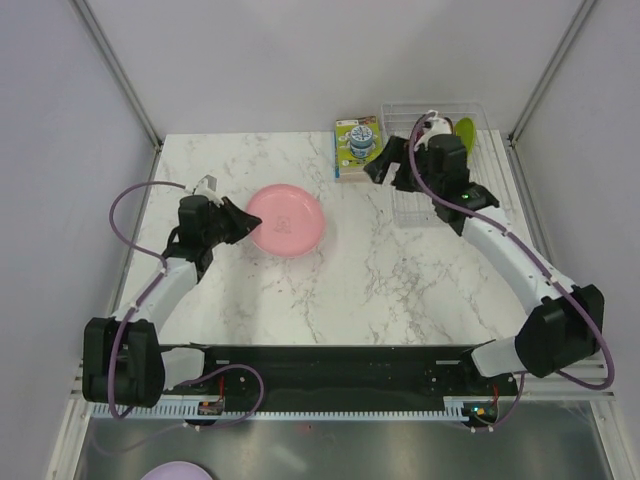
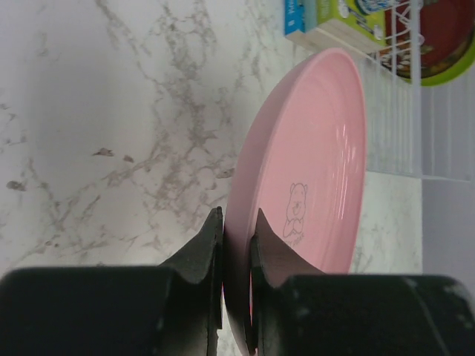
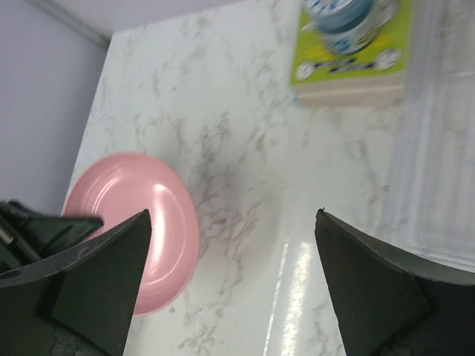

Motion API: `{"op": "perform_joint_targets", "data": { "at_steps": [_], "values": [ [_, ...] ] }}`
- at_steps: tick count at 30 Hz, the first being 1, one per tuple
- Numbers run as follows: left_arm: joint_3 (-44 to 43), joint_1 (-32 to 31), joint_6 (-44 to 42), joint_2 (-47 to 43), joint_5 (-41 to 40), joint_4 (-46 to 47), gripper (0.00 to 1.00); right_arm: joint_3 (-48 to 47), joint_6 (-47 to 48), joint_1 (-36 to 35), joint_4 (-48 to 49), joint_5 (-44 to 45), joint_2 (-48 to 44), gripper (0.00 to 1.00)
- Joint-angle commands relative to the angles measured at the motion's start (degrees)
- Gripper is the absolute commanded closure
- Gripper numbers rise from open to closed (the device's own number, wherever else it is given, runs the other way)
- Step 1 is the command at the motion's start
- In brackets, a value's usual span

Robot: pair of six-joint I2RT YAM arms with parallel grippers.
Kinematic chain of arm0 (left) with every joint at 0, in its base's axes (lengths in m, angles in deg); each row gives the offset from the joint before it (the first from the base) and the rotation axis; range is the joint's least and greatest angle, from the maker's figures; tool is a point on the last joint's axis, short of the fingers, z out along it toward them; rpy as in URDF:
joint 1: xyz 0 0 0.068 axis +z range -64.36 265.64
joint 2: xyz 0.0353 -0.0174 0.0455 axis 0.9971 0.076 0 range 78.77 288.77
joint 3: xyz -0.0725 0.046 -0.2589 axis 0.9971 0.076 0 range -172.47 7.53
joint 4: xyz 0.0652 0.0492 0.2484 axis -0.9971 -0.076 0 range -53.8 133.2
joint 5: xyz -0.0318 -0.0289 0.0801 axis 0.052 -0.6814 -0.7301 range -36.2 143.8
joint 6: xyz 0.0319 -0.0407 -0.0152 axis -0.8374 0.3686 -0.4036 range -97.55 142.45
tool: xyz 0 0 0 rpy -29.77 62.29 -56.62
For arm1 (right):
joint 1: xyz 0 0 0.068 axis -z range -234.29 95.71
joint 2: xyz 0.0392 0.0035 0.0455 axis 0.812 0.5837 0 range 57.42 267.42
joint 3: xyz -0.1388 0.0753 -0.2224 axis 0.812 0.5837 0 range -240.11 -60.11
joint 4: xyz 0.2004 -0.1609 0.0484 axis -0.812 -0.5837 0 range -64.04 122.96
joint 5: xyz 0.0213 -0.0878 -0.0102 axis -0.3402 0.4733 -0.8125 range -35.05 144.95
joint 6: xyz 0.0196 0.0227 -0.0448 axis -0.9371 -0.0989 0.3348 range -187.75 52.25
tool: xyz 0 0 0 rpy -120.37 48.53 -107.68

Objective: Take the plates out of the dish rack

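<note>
The pink plate (image 1: pixel 288 221) is held up over the marble table, left of centre. My left gripper (image 1: pixel 244 222) is shut on its left rim; in the left wrist view the two fingers pinch the edge of the pink plate (image 2: pixel 312 163) at the left gripper (image 2: pixel 237 236). The clear dish rack (image 1: pixel 440 196) stands at the back right, with a lime green plate (image 1: pixel 465 130) upright in it. A red plate (image 2: pixel 438 26) shows behind the dish rack bars (image 2: pixel 415 111). My right gripper (image 1: pixel 390 168) hangs open by the rack's left side with nothing between the jaws of the right gripper (image 3: pixel 234 222).
A green-yellow printed box (image 1: pixel 356 147) stands just left of the rack, and the box (image 3: pixel 356 52) is close to my right gripper. A pale lavender disc (image 1: pixel 176 471) lies below the table's near edge. Grey walls enclose the table on three sides.
</note>
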Motion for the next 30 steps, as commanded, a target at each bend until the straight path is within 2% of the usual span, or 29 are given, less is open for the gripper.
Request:
{"op": "perform_joint_targets", "data": {
  "at_steps": [1,5,8,13,16,17,20,24,27,30],
  "values": [
    [-3.1,0.2,-5.0,3.8,-9.9,-4.5,0.98,-7.8,10.4,7.1,-10.5,10.1,-4.1,0.02],
    [-4.1,0.2,-5.3,9.0,-17.4,-7.9,0.98,-13.1,15.1,9.3,-14.2,16.9,-2.3,0.02],
    [-5.1,0.2,-6.6,12.8,-19.6,-8.8,0.98,-15.8,17.3,10.8,-15.9,21.5,0.7,0.02],
    [-7.4,0.2,-9.3,17.5,-24.5,-10.4,0.95,-20.1,17.2,13.2,-17.8,23.2,6.9,0.02],
    [-10.1,0.2,-9.4,20.8,-26.1,-14.2,0.74,-22.8,17.9,14.5,-18.0,25.1,10.9,0.02],
    [-11.0,0.2,-9.6,21.4,-26.6,-15.3,0.62,-24.4,18.1,14.9,-18.1,25.4,13.2,0.02],
    [-12.1,0.2,-9.6,21.6,-27.7,-18.1,0.4,-28.7,18.3,16.4,-18.8,25.8,18.2,0.02],
    [-12.1,0.2,-9.2,19.7,-28.5,-19.4,0.33,-35.0,19.8,17.5,-19.0,26.3,25.7,0.02],
    [-12.2,0.2,-8.5,18.4,-29.4,-21.2,0.21,-41.2,21.1,17.6,-19.4,25.7,32.1,0.04],
    [-11.4,0.2,-7.9,15.2,-31.3,-21.6,0.2,-47.6,22.3,17.6,-20.2,24.8,38.1,0.1]
  ]
}}
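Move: The left gripper holds the pink plate by its rim; the bare table spot for it is about 15 cm below, 3 cm ahead and 3 cm right. For the empty right gripper, the red plate in the rack stands some 21 cm ahead, 15 cm right and 13 cm lower. The brown plate is roughly 5 cm right of the red one, the green plate 11 cm right; the box with the jar lies 22 cm ahead of the right gripper, 4 cm left, 20 cm down. Lower the pink plate about 12 cm onto the table with the left gripper, swinging left and tipping the fingers down as its left side rises, then open, leaving the fingers astride the rim. Meanwhile sweep the open right gripper right some 20 cm, first rising, then sinking, and on forward towards the rack's plates, turning clockwise and dipping its left side. ##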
